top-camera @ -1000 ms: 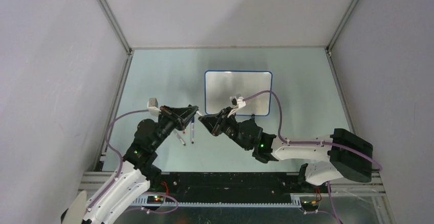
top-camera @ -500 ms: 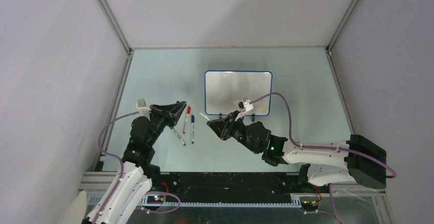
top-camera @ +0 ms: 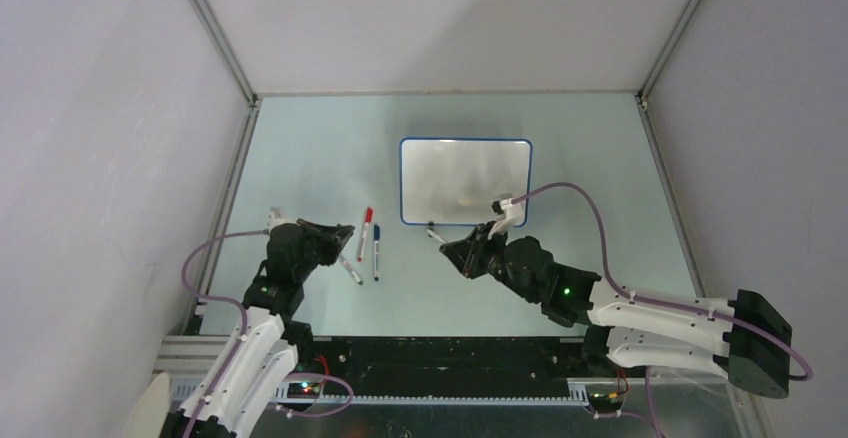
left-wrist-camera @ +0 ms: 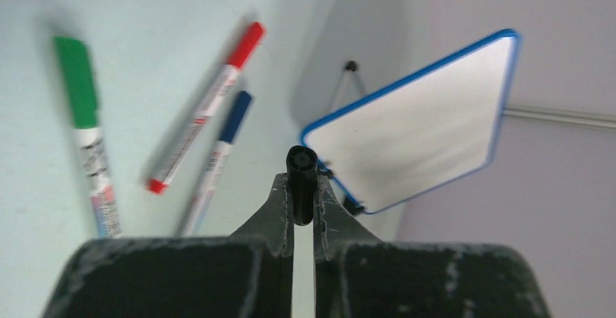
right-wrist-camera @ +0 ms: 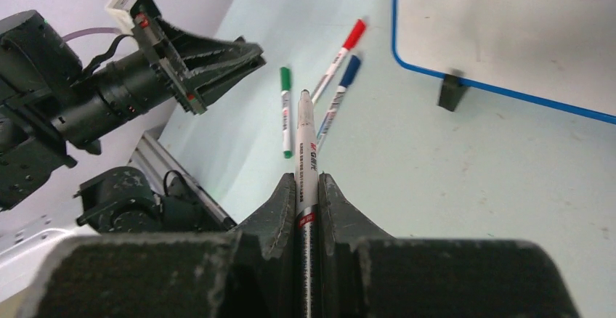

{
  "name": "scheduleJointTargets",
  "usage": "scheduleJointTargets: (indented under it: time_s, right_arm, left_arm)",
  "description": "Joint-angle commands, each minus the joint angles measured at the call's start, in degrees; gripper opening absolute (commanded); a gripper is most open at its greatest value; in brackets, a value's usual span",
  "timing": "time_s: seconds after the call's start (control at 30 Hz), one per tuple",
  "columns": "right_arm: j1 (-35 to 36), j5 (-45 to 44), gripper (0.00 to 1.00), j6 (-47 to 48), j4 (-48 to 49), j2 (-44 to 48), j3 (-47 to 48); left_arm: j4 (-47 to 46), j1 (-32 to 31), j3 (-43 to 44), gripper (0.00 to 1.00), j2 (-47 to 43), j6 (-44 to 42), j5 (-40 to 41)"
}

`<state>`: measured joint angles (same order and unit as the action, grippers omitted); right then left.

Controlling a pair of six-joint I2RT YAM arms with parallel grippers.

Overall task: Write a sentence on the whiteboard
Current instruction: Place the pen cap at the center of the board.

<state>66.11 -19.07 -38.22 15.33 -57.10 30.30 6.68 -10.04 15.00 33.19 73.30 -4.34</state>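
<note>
The whiteboard (top-camera: pixel 465 180) lies mid-table, blue-rimmed, its face plain white with no sentence showing; it also appears in the left wrist view (left-wrist-camera: pixel 414 136) and the right wrist view (right-wrist-camera: pixel 508 27). My right gripper (top-camera: pixel 452 248) (right-wrist-camera: pixel 308 180) is shut on an uncapped white marker (right-wrist-camera: pixel 306 136), just in front of the board's near left corner, with the tip pointing left. My left gripper (top-camera: pixel 346 230) (left-wrist-camera: pixel 301 184) is shut on a small black marker cap (left-wrist-camera: pixel 301 165), left of the board.
Three loose markers lie between the grippers: red-capped (top-camera: pixel 366 220), blue-capped (top-camera: pixel 376 250) and green-capped (top-camera: pixel 350 270). The board's black foot (right-wrist-camera: pixel 450 91) stands near my right fingers. Grey enclosure walls close in the table on three sides.
The two grippers, close together a second ago, have pulled apart. The left drew back left with the cap, uncovering the loose markers, and the right drew back right with the marker.
</note>
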Motion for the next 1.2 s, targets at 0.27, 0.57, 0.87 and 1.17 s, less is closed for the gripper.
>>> scheduleJointTargets:
  time_s: [0.27,0.57,0.87,1.17]
  right_arm:
    - [-2.13,0.62,0.0,-0.65,-7.22,3.8,-0.28]
    - [-2.59,3.34,0.0,-0.29,-6.61,2.06,-0.33]
    - [-6.33,10.06,0.0,0.03,-7.87,-0.14,1.28]
    - [-14.86,24.75,0.0,1.43,-17.27,-1.27,7.48]
  left_arm:
    - [16.97,-5.54,5.64,0.04,8.4,-20.49,16.57]
    - [14.3,-5.65,5.68,0.29,10.94,-20.74,15.36]
    - [15.6,-5.61,7.59,0.48,9.1,-22.99,12.75]
    - [-1.54,-9.25,3.78,0.79,0.34,-33.76,-4.74]
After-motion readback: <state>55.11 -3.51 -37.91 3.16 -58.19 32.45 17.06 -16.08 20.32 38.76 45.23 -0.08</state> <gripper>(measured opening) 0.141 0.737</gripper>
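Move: Back about 3 cm, 3 cm left and some 9 cm below the left hand, which already grips the black pen cap, is the bare table spot where the cap goes. The red pen's middle is right under that hand, the blue pen's about 5 cm back and 3 cm right of it, the green pen's roughly 7 cm back and 5 cm left. From the right hand the spot is about 25 cm left, 7 cm ahead and 17 cm down. Lowering the black cap some 8 cm while easing back and left, the left hand rolls its left side up nearly 30 degrees and tips its fingers down to the table between the green and red pens. There the fingers open and let go of the cap, then the hand lifts about 5 cm and swings right. Meanwhile the right hand, still gripping the uncapped marker, sinks about 4 cm and drifts right. ##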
